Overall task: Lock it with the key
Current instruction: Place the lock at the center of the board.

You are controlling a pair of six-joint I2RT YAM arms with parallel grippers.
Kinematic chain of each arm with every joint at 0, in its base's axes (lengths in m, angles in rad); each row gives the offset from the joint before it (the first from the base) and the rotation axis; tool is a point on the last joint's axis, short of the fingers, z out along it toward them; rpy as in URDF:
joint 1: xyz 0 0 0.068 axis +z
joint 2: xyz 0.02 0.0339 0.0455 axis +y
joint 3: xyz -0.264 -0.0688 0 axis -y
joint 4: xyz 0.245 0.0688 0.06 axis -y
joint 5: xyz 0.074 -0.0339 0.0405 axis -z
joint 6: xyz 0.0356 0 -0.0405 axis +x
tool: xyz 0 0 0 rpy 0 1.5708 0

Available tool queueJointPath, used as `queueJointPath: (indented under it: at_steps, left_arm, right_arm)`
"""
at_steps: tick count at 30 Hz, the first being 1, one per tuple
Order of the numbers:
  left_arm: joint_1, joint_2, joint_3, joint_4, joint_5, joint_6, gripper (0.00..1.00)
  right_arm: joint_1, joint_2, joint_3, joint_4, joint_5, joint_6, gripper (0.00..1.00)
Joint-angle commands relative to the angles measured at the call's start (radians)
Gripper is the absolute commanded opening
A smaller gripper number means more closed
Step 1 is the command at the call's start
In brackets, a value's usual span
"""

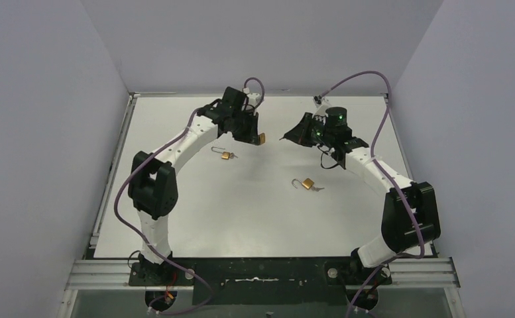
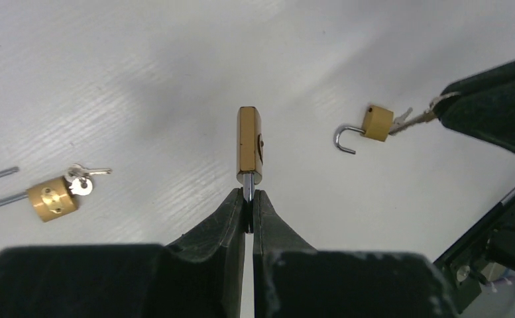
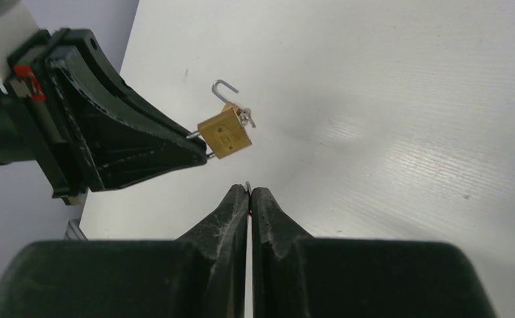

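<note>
My left gripper [image 2: 249, 199] is shut on the silver shackle of a brass padlock [image 2: 249, 142], holding it off the table; from above the padlock [image 1: 261, 138] shows at the fingertips. The right wrist view shows the same padlock [image 3: 225, 134] sticking out of the left fingers [image 3: 135, 142]. My right gripper [image 3: 248, 191] is shut a short way from it, with only a thin metal sliver, the key, showing between its tips. From above, the right gripper [image 1: 286, 137] faces the held padlock across a small gap.
Two more brass padlocks lie on the white table. One on the left has keys [image 2: 81, 179] beside its body [image 2: 54, 197]. The other [image 2: 377, 123] has an open shackle and a key in it, mid-table [image 1: 307, 183]. Grey walls enclose the table.
</note>
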State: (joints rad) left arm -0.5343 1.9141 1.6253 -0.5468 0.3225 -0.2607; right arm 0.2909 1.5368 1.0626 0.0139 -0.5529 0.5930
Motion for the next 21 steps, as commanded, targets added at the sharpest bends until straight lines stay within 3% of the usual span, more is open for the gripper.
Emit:
queueJointPath:
  at_steps: [1,10,21]
  left_arm:
    - [-0.011,0.116,0.309,-0.428,-0.149,0.063,0.00]
    - [-0.071,0.358,0.766,-0.850,-0.425,0.087,0.00]
    - [-0.075,0.487,0.876,-0.936,-0.370,0.049,0.00]
  right_arm:
    - [0.017,0.012,0.006,-0.004,0.053,-0.042,0.00]
    - [0.086,0.047,0.072,-0.179,0.197,-0.132,0.00]
    - [0.137,0.111,0.079,-0.147,0.253,-0.085,0.00]
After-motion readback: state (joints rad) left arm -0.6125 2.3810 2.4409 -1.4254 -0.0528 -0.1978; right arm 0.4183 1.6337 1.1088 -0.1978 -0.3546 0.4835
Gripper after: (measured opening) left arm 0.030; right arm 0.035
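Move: The board's centre, where the held brass lock is being taken, lies almost straight below the left hand, about 14 cm down and 2 cm to its left. Of the two open locks on the board, the left lock is roughly 11 cm left and 5 cm farther out from this hand, and the right lock some 16 cm right and 6 cm nearer the base. From the key-holding right hand, the centre lies about 11 cm left, level fore and aft, and 19 cm below. The lock, still pinched by its shackle in the left fingers, swings from a slant to hang almost straight down as that wrist rolls about 35 degrees. Meanwhile the left hand goes briefly forward, then left (about 4 cm in all), back and down towards the board. The right hand keeps its key pinched and sinks some 7 cm, easing slightly back and tipping its fingers further down. ##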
